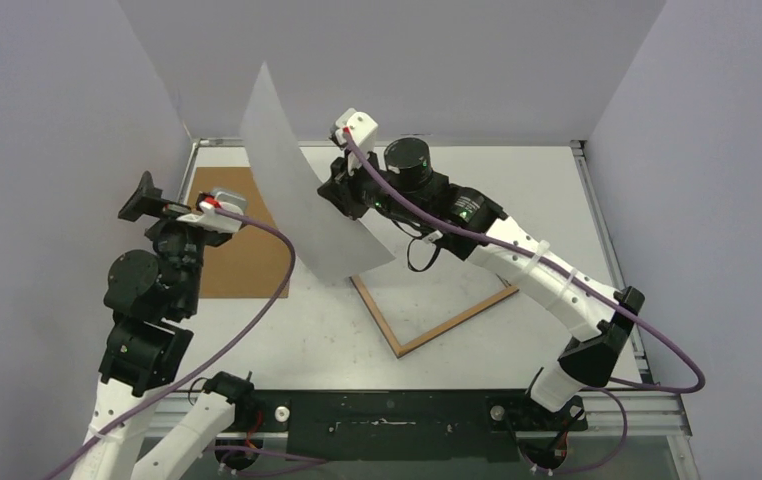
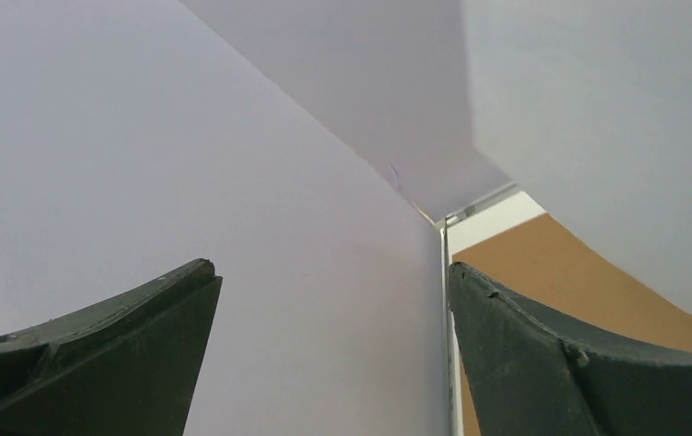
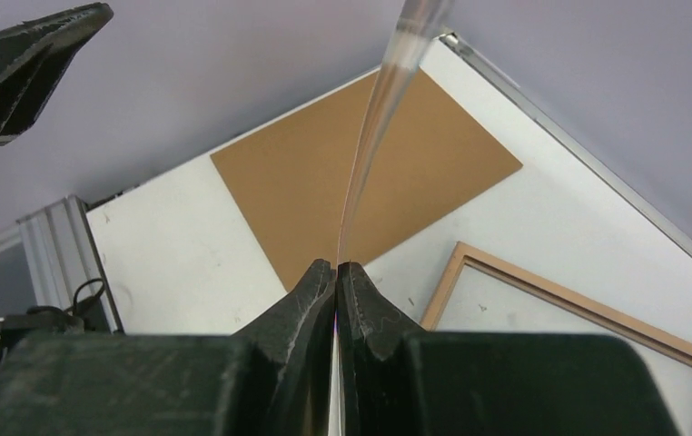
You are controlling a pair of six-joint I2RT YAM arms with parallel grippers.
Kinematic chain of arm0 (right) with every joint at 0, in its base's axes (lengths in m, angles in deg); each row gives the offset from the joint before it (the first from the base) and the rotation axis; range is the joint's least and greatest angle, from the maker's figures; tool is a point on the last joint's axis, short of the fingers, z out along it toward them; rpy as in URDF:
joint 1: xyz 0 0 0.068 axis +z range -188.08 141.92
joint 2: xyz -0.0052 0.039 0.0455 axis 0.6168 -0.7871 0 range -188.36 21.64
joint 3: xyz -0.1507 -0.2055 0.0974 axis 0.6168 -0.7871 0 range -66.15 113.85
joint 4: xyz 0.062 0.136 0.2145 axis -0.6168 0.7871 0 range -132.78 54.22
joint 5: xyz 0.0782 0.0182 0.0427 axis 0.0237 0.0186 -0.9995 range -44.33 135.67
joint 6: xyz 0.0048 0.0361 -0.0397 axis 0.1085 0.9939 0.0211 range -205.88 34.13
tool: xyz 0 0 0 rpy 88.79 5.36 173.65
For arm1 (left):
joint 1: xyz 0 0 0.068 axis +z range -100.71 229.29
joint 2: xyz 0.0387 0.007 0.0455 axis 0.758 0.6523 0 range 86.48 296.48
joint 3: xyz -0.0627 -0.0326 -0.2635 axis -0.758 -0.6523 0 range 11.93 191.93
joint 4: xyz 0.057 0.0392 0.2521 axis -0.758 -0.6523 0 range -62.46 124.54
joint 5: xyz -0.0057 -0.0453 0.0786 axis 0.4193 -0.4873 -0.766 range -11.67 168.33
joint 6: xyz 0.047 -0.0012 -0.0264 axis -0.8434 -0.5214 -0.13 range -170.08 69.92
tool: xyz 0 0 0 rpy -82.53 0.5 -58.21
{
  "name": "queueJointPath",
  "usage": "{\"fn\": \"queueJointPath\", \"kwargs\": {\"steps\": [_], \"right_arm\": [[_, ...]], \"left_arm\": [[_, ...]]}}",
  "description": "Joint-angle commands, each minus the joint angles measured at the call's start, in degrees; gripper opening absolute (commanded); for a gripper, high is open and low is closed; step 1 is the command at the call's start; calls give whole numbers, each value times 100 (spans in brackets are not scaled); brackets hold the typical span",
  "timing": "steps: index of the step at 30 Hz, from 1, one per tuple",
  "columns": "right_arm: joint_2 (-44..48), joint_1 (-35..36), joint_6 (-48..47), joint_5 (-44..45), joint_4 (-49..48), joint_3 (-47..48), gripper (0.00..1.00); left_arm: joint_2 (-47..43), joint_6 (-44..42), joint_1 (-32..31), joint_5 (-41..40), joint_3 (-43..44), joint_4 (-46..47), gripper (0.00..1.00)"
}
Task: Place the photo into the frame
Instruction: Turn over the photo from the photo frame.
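Observation:
The photo [image 1: 297,190] hangs tilted in the air over the table's middle, its plain white back toward the top camera. My right gripper [image 1: 329,192] is shut on its right edge. In the right wrist view the sheet [image 3: 374,127] rises edge-on from between the closed fingertips [image 3: 336,268]. The frame [image 1: 447,325] lies flat beneath, wood-brown side up, one corner partly hidden by the photo; its corner [image 3: 588,304] shows in the right wrist view. My left gripper [image 1: 142,198] is open and empty at the left, apart from the photo, its jaws wide [image 2: 329,272].
A plain brown backing board [image 1: 237,260] lies flat at the back left of the table, under the left arm, also in both wrist views [image 3: 324,191] [image 2: 578,272]. Grey walls enclose the left, back and right. A metal rail [image 1: 607,240] runs along the right edge.

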Motion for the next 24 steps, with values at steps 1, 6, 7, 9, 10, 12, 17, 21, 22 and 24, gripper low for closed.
{"fn": "queueJointPath", "kwargs": {"steps": [1,6,7,9,10,12,17,21,22,24], "right_arm": [[-6,99,333,337,694,760,5],[-189,484,378,473,1792,1561,5],[-208,555,398,539,2002,1657,5],[-180,638,448,597,2286,1685,5],[-149,638,464,597,2386,1627,5],[-58,638,476,647,2532,1486,5],[204,-59,477,452,2778,916,5],[241,-1340,297,1,2594,290,5],[164,-1673,269,-139,2561,171,5],[-24,-2169,194,-380,2437,-75,5]], "left_arm": [[171,1009,62,-352,540,731,96],[446,2244,371,-232,556,461,96],[516,2523,503,-125,551,424,96],[622,3131,906,177,560,352,96],[689,3433,1145,370,589,289,96],[874,3997,1692,769,671,126,96],[1436,4573,2510,1577,765,-249,96],[1905,4483,2613,2175,600,-449,96],[2071,4449,2641,2332,605,-552,96],[2451,4454,2656,2500,695,-827,96]]}}
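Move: The right hand already pinches one edge of the photo; the frame it is bringing the photo to lies about 12 cm ahead, 17 cm to its right and 38 cm below, and the brown board some 17 cm ahead and 24 cm to its left, equally low. For the left hand, empty and wide open, the photo's middle is roughly 22 cm right, 5 cm ahead and 7 cm lower, while the board lies about 18 cm straight ahead and 43 cm down. Keeping its pinch on the photo's edge, the right hand first lifts about 4 cm while drawing back some 6 cm, then sweeps quickly right, down and forward towards and over the frame, ending about 10 cm right of and 8 cm below its start, with the fingers tipping down and swinging clockwise some 15 degrees. The left hand, still wide open and touching nothing, rises about 3 cm, then goes forward about 9 cm and down over the brown board, drifting a little left and rolling some 40 degrees so that its left side drops. ##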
